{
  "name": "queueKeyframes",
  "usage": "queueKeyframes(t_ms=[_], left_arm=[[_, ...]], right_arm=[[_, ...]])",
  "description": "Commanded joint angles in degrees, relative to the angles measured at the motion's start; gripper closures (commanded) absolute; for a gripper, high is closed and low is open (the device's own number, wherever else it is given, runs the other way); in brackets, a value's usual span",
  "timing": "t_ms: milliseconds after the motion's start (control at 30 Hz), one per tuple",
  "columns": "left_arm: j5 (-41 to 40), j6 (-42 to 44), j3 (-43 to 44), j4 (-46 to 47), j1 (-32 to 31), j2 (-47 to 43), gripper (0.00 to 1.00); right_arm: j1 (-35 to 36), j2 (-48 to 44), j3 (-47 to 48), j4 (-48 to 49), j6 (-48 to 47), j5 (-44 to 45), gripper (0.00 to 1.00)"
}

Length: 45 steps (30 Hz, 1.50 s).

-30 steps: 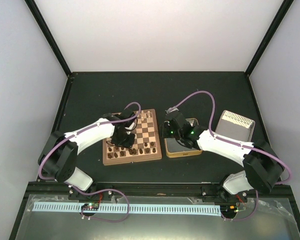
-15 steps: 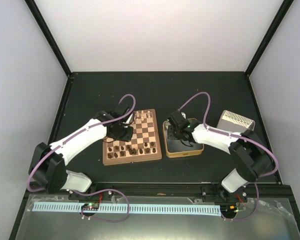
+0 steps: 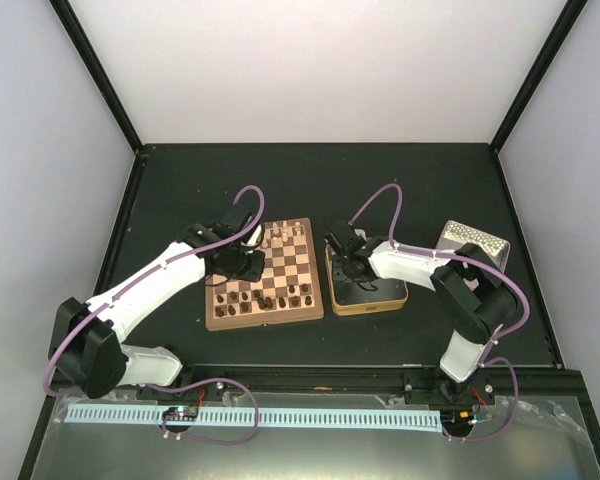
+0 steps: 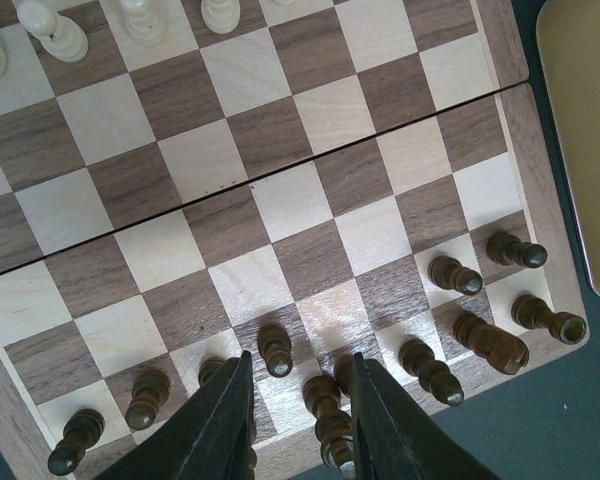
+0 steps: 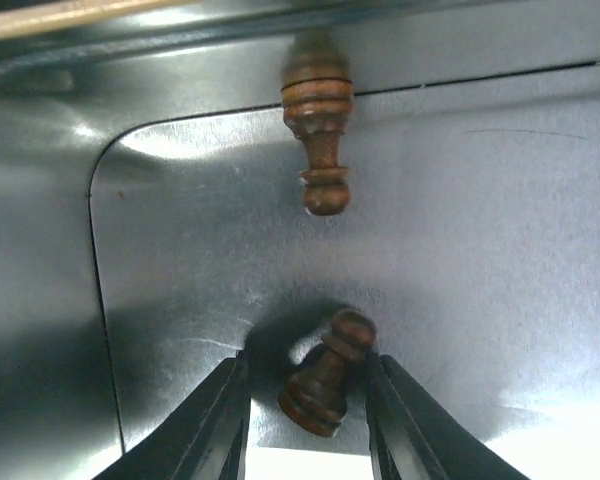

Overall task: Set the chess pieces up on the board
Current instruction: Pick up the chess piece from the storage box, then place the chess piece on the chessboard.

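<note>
The board lies left of centre. Dark chess pieces stand along its near rows and cream ones at the far side. My left gripper hangs open over the near rows, with a standing dark piece below the gap and touching neither finger. My right gripper is down inside the metal tin and open. A dark pawn lies on its side between the fingers, close against the right one. A second dark piece lies by the tin's wall.
The tin sits just right of the board, and its edge shows in the left wrist view. A second shiny metal tray lies at the far right. A black mat covers the table between black corner posts.
The left gripper has drawn back from the near row toward the board's left middle. The right arm has lowered its gripper into the tin.
</note>
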Motion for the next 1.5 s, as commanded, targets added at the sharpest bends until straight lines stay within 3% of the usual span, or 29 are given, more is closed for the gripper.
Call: queueKeyframes(t_ms=[0,167,467,800,933,1133,1300,1467], left_arm=[[0.86,-0.47,2.16,0.74,0.25,-1.20,0.71],[1.11,-0.45,2.04,0.86,0.28,-1.20,0.71],[3.00,-1.23,1.95,2.89,0.25,-1.20,0.69],[8.83,-4.77,2.50,8.62,0.50,-5.82,0.60],[17.37,-7.47,2.65,13.86,1.67,-7.15,0.52],[32.90,-13.44,1.47,24.29,3.66,-7.84,0.40],[40.39,-16.33,0.90,29.18,3.81,-6.32,0.36],[43.76,-16.47,0.91,29.43,3.77,-5.28,0.36]], right_arm=[[-0.08,1.56,1.99,-0.35,0.29,2.03,0.67],[-0.12,1.41,1.30,-1.65,0.93,3.27,0.71],[-0.03,-1.71,-2.33,-0.58,0.67,3.35,0.96],[-0.06,-13.34,-9.42,14.35,-10.33,-0.87,0.98],[-0.02,-20.82,-14.41,25.12,-18.59,-8.63,0.98],[-0.03,-31.17,-22.02,44.56,-29.09,-27.37,0.97],[-0.02,-32.48,-22.17,49.57,-34.12,-37.91,0.96],[0.07,-32.93,-23.20,54.10,-37.33,-43.15,0.95]])
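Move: The dark pawn I'm after lies on the storage box floor right between my right fingertips, roughly 1 cm below the hand. The other pawn is some 4 cm straight ahead of the hand by the far wall, at that same depth; the box's middle is about 2 cm back and 4 cm right, the chessboard's middle 16 cm left and 1 cm back, both about 1 cm below. From my left hand the pawn is level fore and aft, some 18 cm right, 12 cm down. I pinch the lying pawn between my right fingertips, edging about 1 cm right, then lift it some 20 cm, carrying it left and a little back while my wrist swings to aim the fingers at the board side. Meanwhile my left hand rises and goes right about 10 cm towards the held pawn, rolling some 45 degrees to point right and down and opening wide. ##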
